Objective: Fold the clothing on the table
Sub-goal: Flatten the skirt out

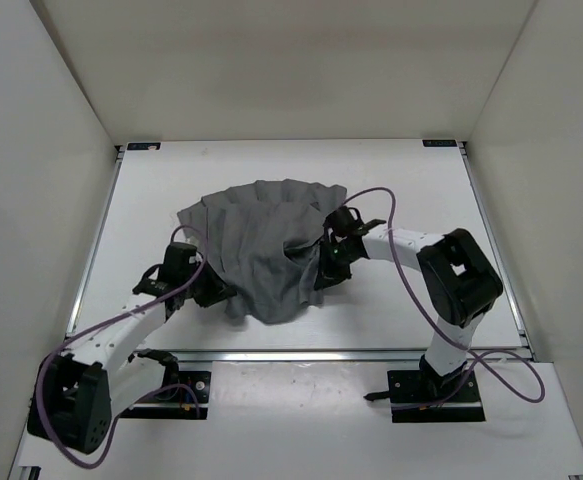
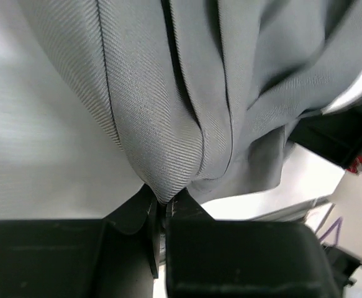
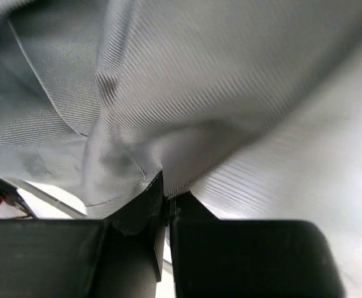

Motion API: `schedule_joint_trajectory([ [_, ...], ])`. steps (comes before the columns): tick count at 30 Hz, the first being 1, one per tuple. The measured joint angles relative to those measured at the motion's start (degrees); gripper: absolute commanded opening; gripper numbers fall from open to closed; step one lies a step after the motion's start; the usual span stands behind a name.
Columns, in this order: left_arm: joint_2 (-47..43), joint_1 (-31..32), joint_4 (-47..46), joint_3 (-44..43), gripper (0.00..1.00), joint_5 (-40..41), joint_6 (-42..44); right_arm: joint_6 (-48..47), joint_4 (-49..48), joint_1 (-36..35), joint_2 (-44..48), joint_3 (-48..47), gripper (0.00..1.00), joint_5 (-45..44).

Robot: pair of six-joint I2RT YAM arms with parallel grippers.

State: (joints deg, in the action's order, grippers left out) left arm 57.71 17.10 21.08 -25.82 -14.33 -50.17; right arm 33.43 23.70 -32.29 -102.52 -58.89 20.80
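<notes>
The grey clothing lies bunched in the middle of the white table, its near part raised into a hanging fold. My left gripper pinches its near left edge, and the left wrist view shows the jaws shut on a tuck of fabric. My right gripper grips the right edge, and the right wrist view shows a hemmed corner caught between the shut jaws. In both wrist views the cloth fills most of the picture.
White walls enclose the table on three sides. A metal rail runs along the near edge, with the arm bases on the near side of it. Purple cables loop from both arms over the table.
</notes>
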Motion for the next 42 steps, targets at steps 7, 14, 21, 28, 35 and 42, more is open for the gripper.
schedule_joint_trajectory([
  [7, 22.64, -6.58, 5.4, -35.23, 0.0, -3.56, 2.4, -5.46, 16.15, 12.9, 2.62, -23.52, 0.0, -2.19],
  [14, 15.82, -11.17, -0.44, -45.57, 0.0, -10.01, -3.82, -6.71, 12.37, 18.43, 27.41, -28.15, 0.0, 2.14],
  [21, 3.56, -9.31, 0.81, -45.48, 0.0, -13.73, -8.33, -4.59, 13.0, 19.76, 46.12, -22.51, 0.0, 7.43],
  [28, 9.03, -8.5, -5.27, -40.52, 0.0, -16.59, -12.24, -2.16, 11.47, 26.49, 37.33, -20.61, 0.0, 16.35],
  [35, 33.07, -10.64, -1.14, -55.41, 0.0, -17.68, -13.2, -3.8, 20.87, 23.67, 6.97, -45.51, 0.0, 14.27],
  [42, 32.3, -12.31, -7.26, -61.7, 0.02, -19.96, -13.22, -4.74, 21.75, 24.9, 3.45, -59.58, 0.0, 16.28],
])
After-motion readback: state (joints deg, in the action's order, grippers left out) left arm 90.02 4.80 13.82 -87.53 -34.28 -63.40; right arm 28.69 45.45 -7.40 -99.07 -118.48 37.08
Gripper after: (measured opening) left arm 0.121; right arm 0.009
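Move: Both grippers already hold the skirt's near edge, some 20 cm apart. From the left gripper, the skirt's middle lies about 11 cm ahead, 8 cm right and 4 cm below; its far left corner is about 18 cm ahead and 11 cm left. From the right gripper, the middle is about 9 cm ahead, 12 cm left and just below; its far right corner is some 22 cm ahead and 5 cm right. Keep both grips and fling the skirt: swing both grippers forward and steeply up together, over 30 cm high, tilting the fingers up and easing the right one some 8 cm to its right. Draw both back at the top, whip them forward and down, about 10 cm lower, then lift again still farther forward. ##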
